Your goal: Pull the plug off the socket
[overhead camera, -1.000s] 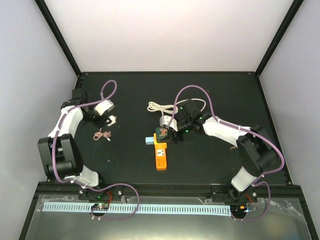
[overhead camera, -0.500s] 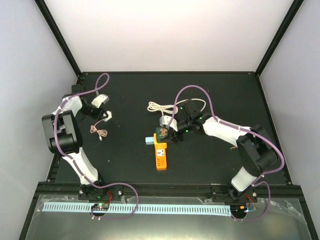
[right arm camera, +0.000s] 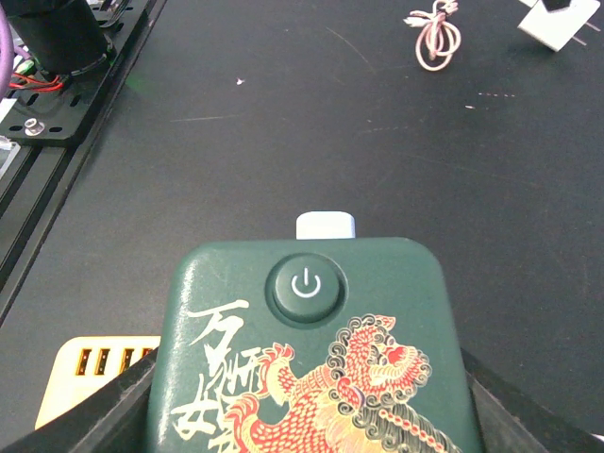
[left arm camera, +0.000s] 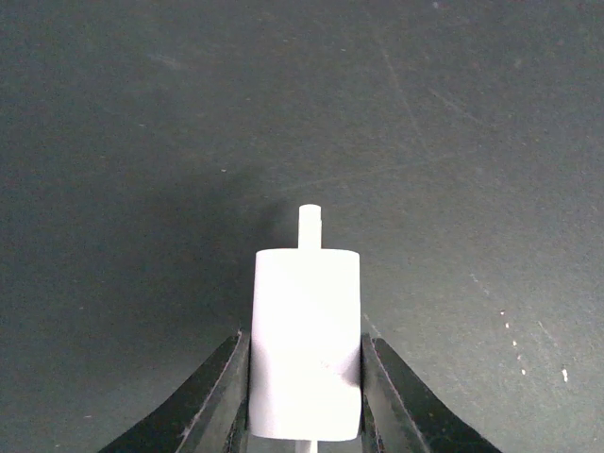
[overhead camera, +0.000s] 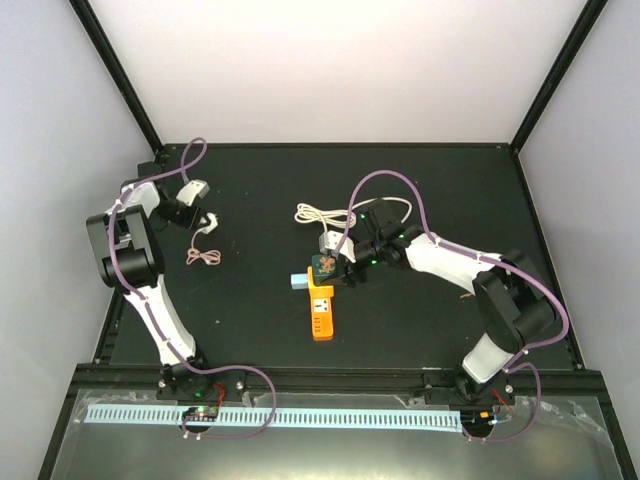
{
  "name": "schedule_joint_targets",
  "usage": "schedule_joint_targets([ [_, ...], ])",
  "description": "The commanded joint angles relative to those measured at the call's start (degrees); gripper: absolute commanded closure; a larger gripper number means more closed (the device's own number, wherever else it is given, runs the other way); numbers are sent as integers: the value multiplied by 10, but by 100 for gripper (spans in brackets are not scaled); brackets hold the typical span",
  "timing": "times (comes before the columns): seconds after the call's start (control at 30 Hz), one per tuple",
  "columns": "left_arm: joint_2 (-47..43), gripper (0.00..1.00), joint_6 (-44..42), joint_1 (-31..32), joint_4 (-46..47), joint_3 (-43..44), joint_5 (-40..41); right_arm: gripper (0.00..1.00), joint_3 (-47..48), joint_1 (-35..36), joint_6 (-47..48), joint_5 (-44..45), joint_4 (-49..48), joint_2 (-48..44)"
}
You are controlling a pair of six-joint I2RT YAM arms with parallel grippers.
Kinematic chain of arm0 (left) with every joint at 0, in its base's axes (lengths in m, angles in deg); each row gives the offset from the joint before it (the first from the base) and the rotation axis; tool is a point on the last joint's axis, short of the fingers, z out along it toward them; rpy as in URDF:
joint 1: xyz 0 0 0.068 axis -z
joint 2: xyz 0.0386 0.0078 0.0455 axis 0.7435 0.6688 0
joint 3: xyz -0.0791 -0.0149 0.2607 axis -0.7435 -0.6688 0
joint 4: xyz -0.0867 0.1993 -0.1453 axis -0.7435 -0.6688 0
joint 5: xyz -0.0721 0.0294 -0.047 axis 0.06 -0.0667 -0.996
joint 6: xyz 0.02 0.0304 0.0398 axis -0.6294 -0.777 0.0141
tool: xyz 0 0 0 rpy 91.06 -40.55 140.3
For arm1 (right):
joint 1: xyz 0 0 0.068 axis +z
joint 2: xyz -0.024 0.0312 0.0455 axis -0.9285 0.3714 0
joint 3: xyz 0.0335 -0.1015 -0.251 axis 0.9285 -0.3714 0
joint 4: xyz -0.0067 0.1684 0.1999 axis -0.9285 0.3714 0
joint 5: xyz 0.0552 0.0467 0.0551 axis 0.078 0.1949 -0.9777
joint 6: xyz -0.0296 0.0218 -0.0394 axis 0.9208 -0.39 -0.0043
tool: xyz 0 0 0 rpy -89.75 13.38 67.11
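Observation:
My left gripper [overhead camera: 207, 222] is at the far left of the table, shut on the plug [left arm camera: 307, 321], a small white block with one prong pointing away. The plug [overhead camera: 208, 223] trails a thin pale pinkish cord [overhead camera: 203, 257], coiled just below it. The socket [overhead camera: 321, 312], an orange strip with white markings, lies at the table's middle, far from the plug. My right gripper [overhead camera: 335, 264] is shut on a dark green cube [right arm camera: 307, 349] with a power button and red lion print, at the socket's far end. The socket's port edge [right arm camera: 94, 370] shows beside the cube.
A white cord [overhead camera: 320, 213] lies coiled behind the cube. A light blue piece [overhead camera: 298, 281] sticks out from the cube's left side. Black frame rails [overhead camera: 130, 190] border the table.
My left arm has swung back towards the far left corner, carrying the plug and its coiled cord with it. The right arm, cube and socket have not moved.

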Motion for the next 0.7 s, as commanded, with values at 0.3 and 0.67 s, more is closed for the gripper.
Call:
schedule_joint_targets([
  [0.3,19,60,-2,-16,-41,38,-15,79,-9,-5,-3,32,42,13],
  [0.67,-29,35,-9,-32,-48,46,9,79,-10,-4,-5,32,40,15],
])
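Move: Just under the left hand, which still grips the white plug on edge, lies the bare patch of table it is meant for, about 3 cm down. The plug's pink cord coil is some 8 cm back of this hand, in line with it; the green cube socket is roughly 27 cm to its right and 11 cm back. From the right hand, still gripping the cube, that patch is about 28 cm left, 11 cm ahead and lower. Letting go of the white plug at the table, the left hand stays almost in place at first, fingers pointing mostly down, while the grip opens to about twice its gap. With the fingers spreading, the hand then eases about 2 cm to the left in all and lifts by barely 1 cm, hardly turning. ##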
